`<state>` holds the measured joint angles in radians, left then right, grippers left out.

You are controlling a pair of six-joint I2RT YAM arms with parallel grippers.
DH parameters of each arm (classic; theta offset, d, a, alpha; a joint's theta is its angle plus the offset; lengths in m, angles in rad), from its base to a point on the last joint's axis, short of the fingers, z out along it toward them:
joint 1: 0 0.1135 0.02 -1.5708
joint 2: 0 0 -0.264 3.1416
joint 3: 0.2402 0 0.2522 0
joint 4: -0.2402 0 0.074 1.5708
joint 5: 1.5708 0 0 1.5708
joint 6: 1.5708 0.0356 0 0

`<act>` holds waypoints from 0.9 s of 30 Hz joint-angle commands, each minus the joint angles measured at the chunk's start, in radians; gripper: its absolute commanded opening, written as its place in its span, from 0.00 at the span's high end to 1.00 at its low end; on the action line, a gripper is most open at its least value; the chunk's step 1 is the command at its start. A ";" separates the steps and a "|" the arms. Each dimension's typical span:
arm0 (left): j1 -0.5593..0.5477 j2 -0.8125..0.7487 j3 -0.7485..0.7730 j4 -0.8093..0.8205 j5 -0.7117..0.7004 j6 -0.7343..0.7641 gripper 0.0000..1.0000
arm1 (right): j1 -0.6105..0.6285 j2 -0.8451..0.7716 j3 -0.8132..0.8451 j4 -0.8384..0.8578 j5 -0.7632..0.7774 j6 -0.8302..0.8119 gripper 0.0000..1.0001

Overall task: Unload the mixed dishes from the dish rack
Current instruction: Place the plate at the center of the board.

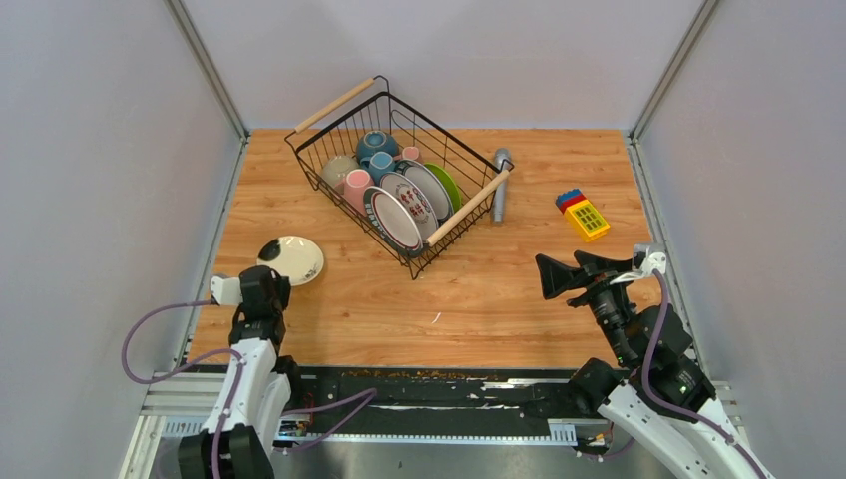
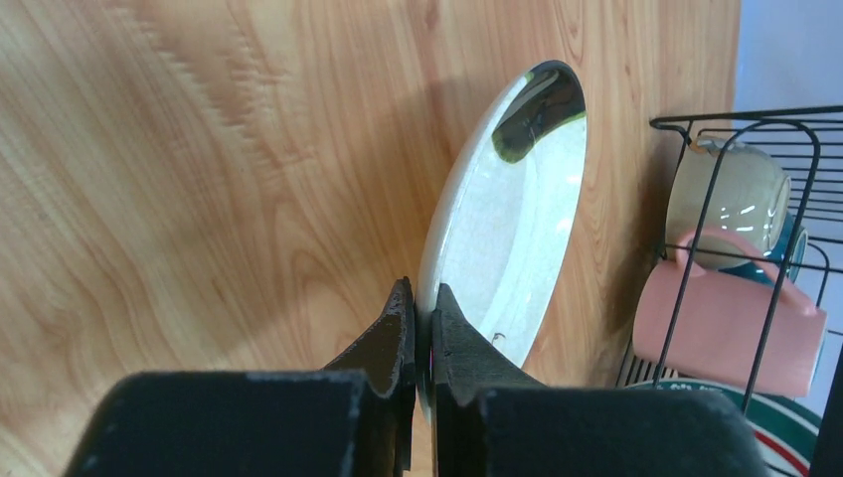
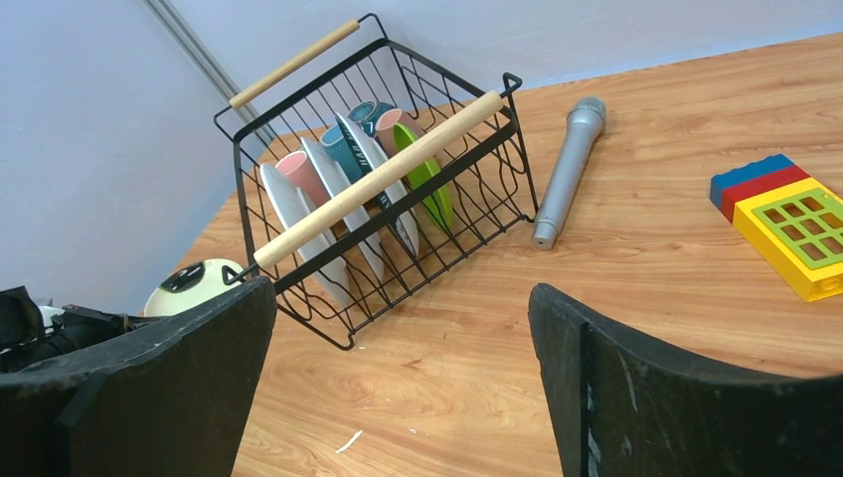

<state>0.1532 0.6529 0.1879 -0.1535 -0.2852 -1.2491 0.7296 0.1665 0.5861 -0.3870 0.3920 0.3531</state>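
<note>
The black wire dish rack (image 1: 469,207) with two wooden handles stands at the table's far middle. It holds white plates with patterned rims (image 1: 394,220), a lime-green plate (image 1: 446,185), a pink mug (image 1: 357,188), a teal bowl (image 1: 377,145) and a beige bowl (image 1: 337,170). My left gripper (image 1: 269,251) is shut on the rim of a cream plate (image 1: 294,261) at the table's left, outside the rack; the left wrist view shows both fingers pinching that plate (image 2: 507,219). My right gripper (image 1: 559,271) is open and empty at the right, well short of the rack (image 3: 378,179).
A grey cylinder (image 1: 501,185) lies just right of the rack. A yellow-red-blue toy block (image 1: 584,215) sits at the far right. Grey walls close in the table on the left, right and back. The pink mug (image 2: 726,323) and beige bowl (image 2: 726,204) show behind the rack wires.
</note>
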 commanded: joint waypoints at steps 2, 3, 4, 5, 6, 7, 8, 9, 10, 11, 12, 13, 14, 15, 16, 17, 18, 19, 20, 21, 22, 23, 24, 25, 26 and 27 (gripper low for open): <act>0.060 0.119 0.019 0.243 0.029 -0.022 0.91 | -0.002 0.013 -0.001 0.004 -0.002 -0.020 0.00; 0.072 0.150 0.022 0.261 0.041 -0.014 0.88 | -0.003 0.015 0.000 0.004 -0.002 -0.021 0.00; 0.077 0.166 0.027 0.269 0.047 -0.008 0.85 | -0.003 0.018 0.001 0.004 -0.005 -0.021 0.00; 0.086 0.194 0.029 0.281 0.060 0.002 0.81 | -0.002 0.021 0.001 0.004 -0.008 -0.022 0.00; 0.091 0.225 0.036 0.286 0.069 0.006 0.73 | -0.003 0.024 0.003 0.005 -0.011 -0.022 0.00; 0.100 0.242 0.039 0.293 0.090 0.016 0.66 | -0.003 0.027 0.004 0.004 -0.014 -0.024 0.00; 0.104 0.269 0.047 0.294 0.100 0.019 0.64 | -0.003 0.032 0.004 0.004 -0.019 -0.027 0.01; 0.111 0.283 0.051 0.295 0.117 0.026 0.59 | -0.002 0.035 0.006 0.005 -0.023 -0.028 0.01; 0.114 0.305 0.056 0.295 0.127 0.028 0.56 | -0.002 0.040 0.007 0.004 -0.025 -0.030 0.01; 0.120 0.314 0.059 0.294 0.146 0.028 0.50 | -0.002 0.043 0.009 0.005 -0.027 -0.031 0.01; 0.122 0.327 0.062 0.293 0.157 0.028 0.46 | -0.003 0.046 0.010 0.004 -0.028 -0.034 0.01; 0.126 0.331 0.064 0.287 0.178 0.029 0.38 | -0.003 0.049 0.012 0.004 -0.031 -0.035 0.01; 0.127 0.333 0.070 0.283 0.185 0.031 0.34 | -0.003 0.051 0.014 0.004 -0.035 -0.037 0.01; 0.127 0.334 0.074 0.265 0.199 0.039 0.27 | -0.002 0.055 0.016 0.004 -0.041 -0.039 0.01; 0.127 0.332 0.085 0.251 0.203 0.043 0.23 | -0.002 0.059 0.019 0.005 -0.048 -0.042 0.01; 0.128 0.330 0.094 0.213 0.210 0.055 0.16 | -0.003 0.064 0.023 0.004 -0.055 -0.044 0.02; 0.128 0.327 0.111 0.176 0.218 0.073 0.13 | -0.003 0.072 0.027 0.001 -0.063 -0.046 0.01; 0.128 0.325 0.121 0.147 0.222 0.083 0.07 | -0.002 0.080 0.033 -0.001 -0.065 -0.048 0.01; 0.128 0.320 0.141 0.122 0.233 0.094 0.04 | -0.002 0.092 0.044 -0.006 -0.066 -0.049 0.01; 0.128 0.317 0.161 0.075 0.239 0.116 0.01 | -0.003 0.104 0.054 -0.010 -0.067 -0.051 0.01; 0.128 0.313 0.171 0.030 0.251 0.141 0.01 | -0.003 0.117 0.067 -0.015 -0.071 -0.054 0.01; 0.128 0.310 0.193 0.009 0.256 0.154 0.00 | -0.002 0.130 0.079 -0.021 -0.077 -0.059 0.00; 0.128 0.302 0.203 -0.036 0.264 0.176 0.00 | -0.002 0.143 0.091 -0.025 -0.082 -0.062 0.00; 0.128 0.298 0.224 -0.057 0.267 0.187 0.00 | -0.003 0.158 0.104 -0.027 -0.088 -0.068 0.00; 0.128 0.288 0.235 -0.107 0.271 0.209 0.00 | -0.004 0.171 0.117 -0.028 -0.094 -0.071 0.00; 0.128 0.283 0.258 -0.131 0.274 0.222 0.00 | -0.003 0.188 0.131 -0.032 -0.099 -0.075 0.00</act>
<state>0.2707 0.9703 0.3660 -0.1265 -0.0399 -1.1236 0.7296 0.3103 0.6376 -0.4198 0.3271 0.3115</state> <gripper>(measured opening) 0.995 0.996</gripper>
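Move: Still pinched by its near rim in the left hand, the tilted plate has its middle about 6 cm ahead of that hand, 2 cm to the right and some 3 cm lower, just over the table. From the left hand, the rack's middle lies roughly 27 cm ahead and 30 cm right; its pink mug is about 25 cm ahead and 19 cm right. The plate lies about 12 cm ahead of the right hand, 55 cm left and 25 cm below. Opening wide, the left fingers let go of the plate's near rim while the hand eases forward some 3 cm over the table, first sinking about 2.5 cm, then rising back to its starting height; the wrist turns roughly 10 degrees clockwise late on. The right hand, open and empty, drifts about 2 cm left and sinks a little over the bare table. ##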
